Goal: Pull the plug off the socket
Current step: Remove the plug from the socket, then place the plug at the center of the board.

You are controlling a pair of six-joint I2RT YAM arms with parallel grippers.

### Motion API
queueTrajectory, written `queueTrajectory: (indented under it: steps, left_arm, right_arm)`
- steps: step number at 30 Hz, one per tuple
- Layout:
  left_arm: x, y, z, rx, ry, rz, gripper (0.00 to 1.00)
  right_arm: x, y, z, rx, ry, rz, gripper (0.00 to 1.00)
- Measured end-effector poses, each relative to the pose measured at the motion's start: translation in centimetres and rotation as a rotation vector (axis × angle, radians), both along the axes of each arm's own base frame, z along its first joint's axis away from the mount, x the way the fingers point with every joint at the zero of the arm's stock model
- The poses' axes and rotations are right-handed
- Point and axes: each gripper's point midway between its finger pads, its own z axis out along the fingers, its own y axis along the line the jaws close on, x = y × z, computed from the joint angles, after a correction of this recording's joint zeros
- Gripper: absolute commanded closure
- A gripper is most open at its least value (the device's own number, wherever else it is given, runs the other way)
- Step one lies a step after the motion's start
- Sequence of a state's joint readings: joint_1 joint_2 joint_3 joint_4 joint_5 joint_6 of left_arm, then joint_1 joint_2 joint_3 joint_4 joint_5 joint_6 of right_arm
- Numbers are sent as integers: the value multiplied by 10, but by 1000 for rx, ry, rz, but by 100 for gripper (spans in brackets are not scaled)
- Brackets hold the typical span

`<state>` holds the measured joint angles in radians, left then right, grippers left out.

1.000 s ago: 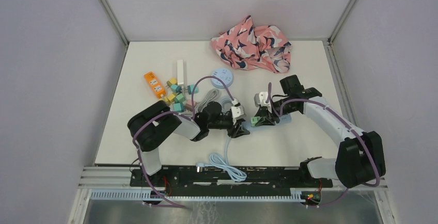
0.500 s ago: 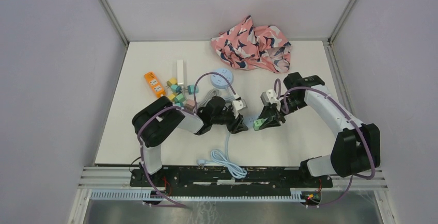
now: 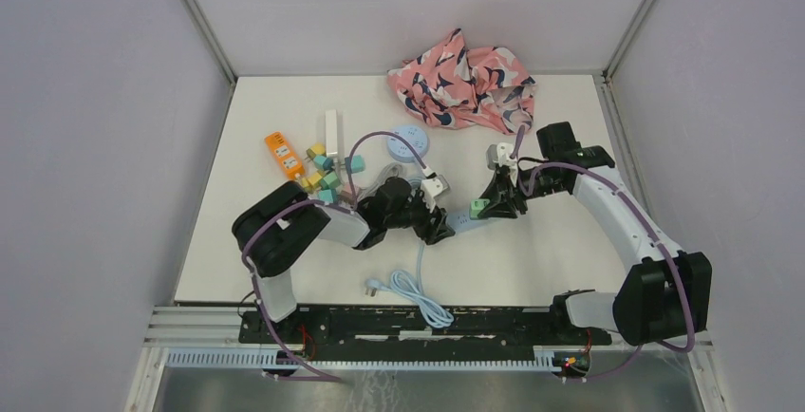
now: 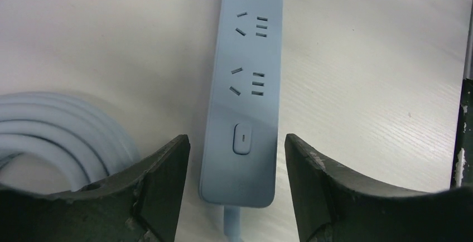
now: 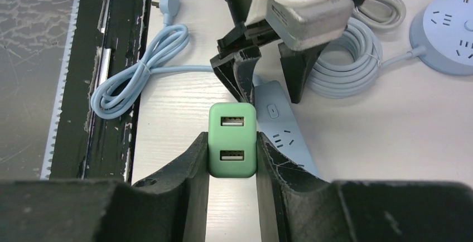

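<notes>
The socket is a pale blue power strip [image 4: 245, 86] lying flat on the white table [image 3: 285, 241], and every outlet on it that shows is empty. My left gripper [image 4: 237, 158] stands open, its fingers either side of the strip's switch end with a gap on both sides. The plug is a green two-port USB adapter [image 5: 232, 139]; my right gripper [image 5: 232, 147] is shut on its sides. The plug hangs apart from the strip [image 5: 284, 136], well above it. In the top view the plug [image 3: 477, 208] sits between the right gripper [image 3: 489, 205] and left gripper [image 3: 439, 230].
The strip's blue cable [image 3: 410, 290] coils toward the near edge. A round blue socket [image 3: 408, 141] and a grey cable coil [image 3: 384, 179] lie behind the left arm. Several coloured adapters [image 3: 327, 177], an orange block [image 3: 284, 156] and a pink cloth [image 3: 465, 80] sit farther back.
My left gripper has opened off the strip's switch end. The right arm has drawn back and away with the green plug in its grip.
</notes>
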<state>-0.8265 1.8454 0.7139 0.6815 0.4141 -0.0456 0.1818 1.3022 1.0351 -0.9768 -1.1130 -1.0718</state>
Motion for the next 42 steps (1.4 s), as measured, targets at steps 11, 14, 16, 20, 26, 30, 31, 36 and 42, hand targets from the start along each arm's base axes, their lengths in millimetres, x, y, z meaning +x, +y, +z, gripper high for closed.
queueTrajectory:
  steps: [11,14,16,20,26,30,31,36,42]
  left_arm:
    - [-5,13,61,-101,-88,42,24]
    - [-8,19,73,-124,-96,61,24]
    - [-8,22,85,-148,-110,76,24]
    - [-7,25,114,-205,-147,95,22]
    - [-6,34,148,-278,-184,139,5]
    - [-5,39,159,-313,-165,179,1]
    - [-5,39,161,-319,-159,187,1]
    - [-6,40,162,-345,-101,208,1]
    - [-5,40,164,-386,8,251,0]
  right_arm:
    - [5,4,11,72,98,-60,98]
    - [5,6,14,101,140,-69,98]
    - [6,7,15,115,171,-77,98]
    - [8,8,17,134,215,-92,97]
    - [12,10,20,155,263,-119,94]
    - [14,11,19,164,299,-141,94]
    - [15,11,19,168,308,-146,93]
    - [23,14,20,191,387,-202,92]
    - [43,17,6,183,612,-337,91]
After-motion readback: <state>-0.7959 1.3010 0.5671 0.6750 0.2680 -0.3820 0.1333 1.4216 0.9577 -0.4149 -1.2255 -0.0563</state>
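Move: The left hand's open fingers straddle the near-left end of the socket strip; the strip's middle lies about 8 cm right, 3 cm ahead and 2 cm below it. The green plug is already in the right hand's pinch, some 12 cm above the left hand and about 7 cm to its right, level fore and aft. From the left hand, the coiled blue cable is about 9 cm ahead and 5 cm left, near table height. From the right hand, the strip's middle is about 14 cm down and 3 cm ahead, the plug about 1 cm left at the fingertips. The left hand rises off the strip's end by about 16 cm, drifting some 4 cm left, up towards the height of the green plug; it tilts about 25 degrees and its part-open fingers spread fully, still empty. The right hand keeps its pinch on the plug, easing slightly up at first and then mostly forward, about 4.5 cm in all with a little left, while its wrist rolls some 35 degrees about the line of its fingers and swings a little clockwise. ##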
